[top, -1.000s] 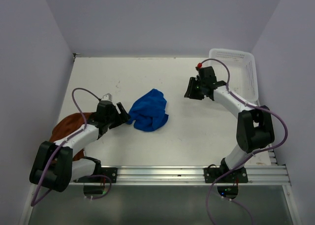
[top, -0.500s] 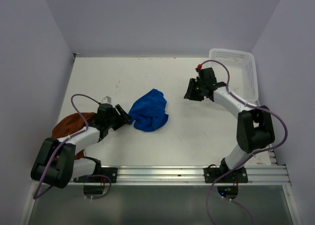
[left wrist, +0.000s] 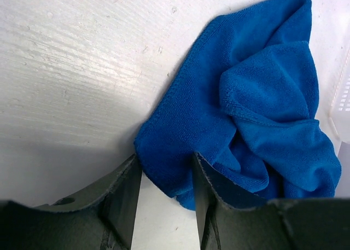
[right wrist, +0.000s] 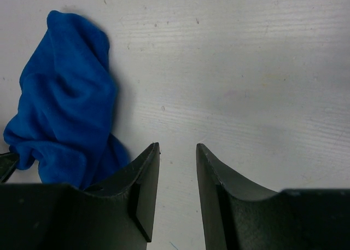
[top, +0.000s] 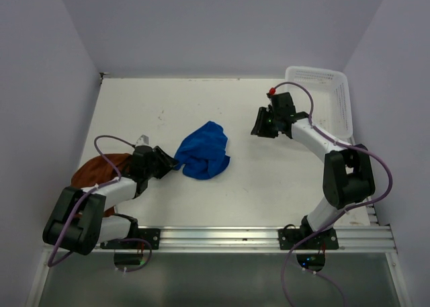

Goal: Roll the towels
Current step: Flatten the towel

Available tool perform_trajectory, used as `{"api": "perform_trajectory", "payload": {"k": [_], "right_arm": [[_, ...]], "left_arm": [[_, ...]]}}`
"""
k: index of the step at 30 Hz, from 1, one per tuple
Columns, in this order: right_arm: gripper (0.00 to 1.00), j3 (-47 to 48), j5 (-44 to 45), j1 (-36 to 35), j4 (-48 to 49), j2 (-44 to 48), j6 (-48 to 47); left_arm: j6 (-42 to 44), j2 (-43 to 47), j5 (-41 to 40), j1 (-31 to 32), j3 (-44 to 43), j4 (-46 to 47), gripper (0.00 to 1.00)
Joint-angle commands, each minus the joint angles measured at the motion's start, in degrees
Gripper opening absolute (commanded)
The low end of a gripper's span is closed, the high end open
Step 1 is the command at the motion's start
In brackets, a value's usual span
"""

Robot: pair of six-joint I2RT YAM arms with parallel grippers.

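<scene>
The blue towel point(top: 203, 151) lies crumpled at mid-table. My left gripper point(top: 172, 164) sits low at its near-left corner. In the left wrist view that blue towel point(left wrist: 246, 108) reaches down between the fingers of the left gripper point(left wrist: 165, 160); the jaws stand apart around the corner, with bare table showing below it. The rust-brown towel point(top: 94, 171) lies bunched at the left edge, partly hidden by the left arm. My right gripper point(top: 259, 129) hovers right of the blue towel point(right wrist: 65, 113), and in its own view the right gripper point(right wrist: 178, 147) is open over bare table.
A white perforated basket point(top: 339, 99) stands at the back right corner, and its edge shows in the left wrist view as the basket point(left wrist: 340, 102). Grey walls close in the table on the left, back and right.
The left gripper's jaws have narrowed around the blue towel's corner, and the left wrist has sunk a little toward the near edge. The right arm has stayed still.
</scene>
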State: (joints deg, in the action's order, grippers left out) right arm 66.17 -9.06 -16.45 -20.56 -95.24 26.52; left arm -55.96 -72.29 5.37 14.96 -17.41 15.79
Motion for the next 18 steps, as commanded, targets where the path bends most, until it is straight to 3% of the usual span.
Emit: {"api": "perform_trajectory", "payload": {"k": [1,7,18], "right_arm": [[0.37,-0.25,-1.75,-0.08,0.87,2.25,-0.68],[0.37,-0.52,-1.66,-0.08,-0.19,2.87,-1.56],[0.36,-0.61,-4.03,0.01,0.17,2.96,-1.3]], "left_arm": [[-0.2,-1.53,-2.03,-0.9,1.59,2.22,0.45],[1.29,-1.1,-3.08,-2.04,0.98,2.14,0.34],[6.13,7.07,-9.14,-3.01,1.33,-0.76,0.23]]}}
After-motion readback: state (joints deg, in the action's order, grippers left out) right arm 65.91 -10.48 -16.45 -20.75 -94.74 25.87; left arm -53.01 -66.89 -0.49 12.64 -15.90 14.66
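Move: The blue towel's left corner lies right at the left hand's fingertips, level fore and aft, about 1 cm to the left and 1 cm below. The towel's middle is some 8 cm to the hand's right, 4 cm ahead and 2 cm below. The brown towel spreads about 24 cm to the left, 5 cm back and 2 cm below. From the right hand, the corner lies roughly 26 cm to the left, 10 cm back and 9 cm below. Leftward, away from the blue towel's middle, the left hand travels about 3 cm, first dipping slightly at the corner, then rising some 1.5 cm from its lowest point near the end. Meanwhile the fingers narrow from about half open to a quarter, straddling the corner's edge, and the wrist turns some 8 degrees; a pinch can't be made out. ##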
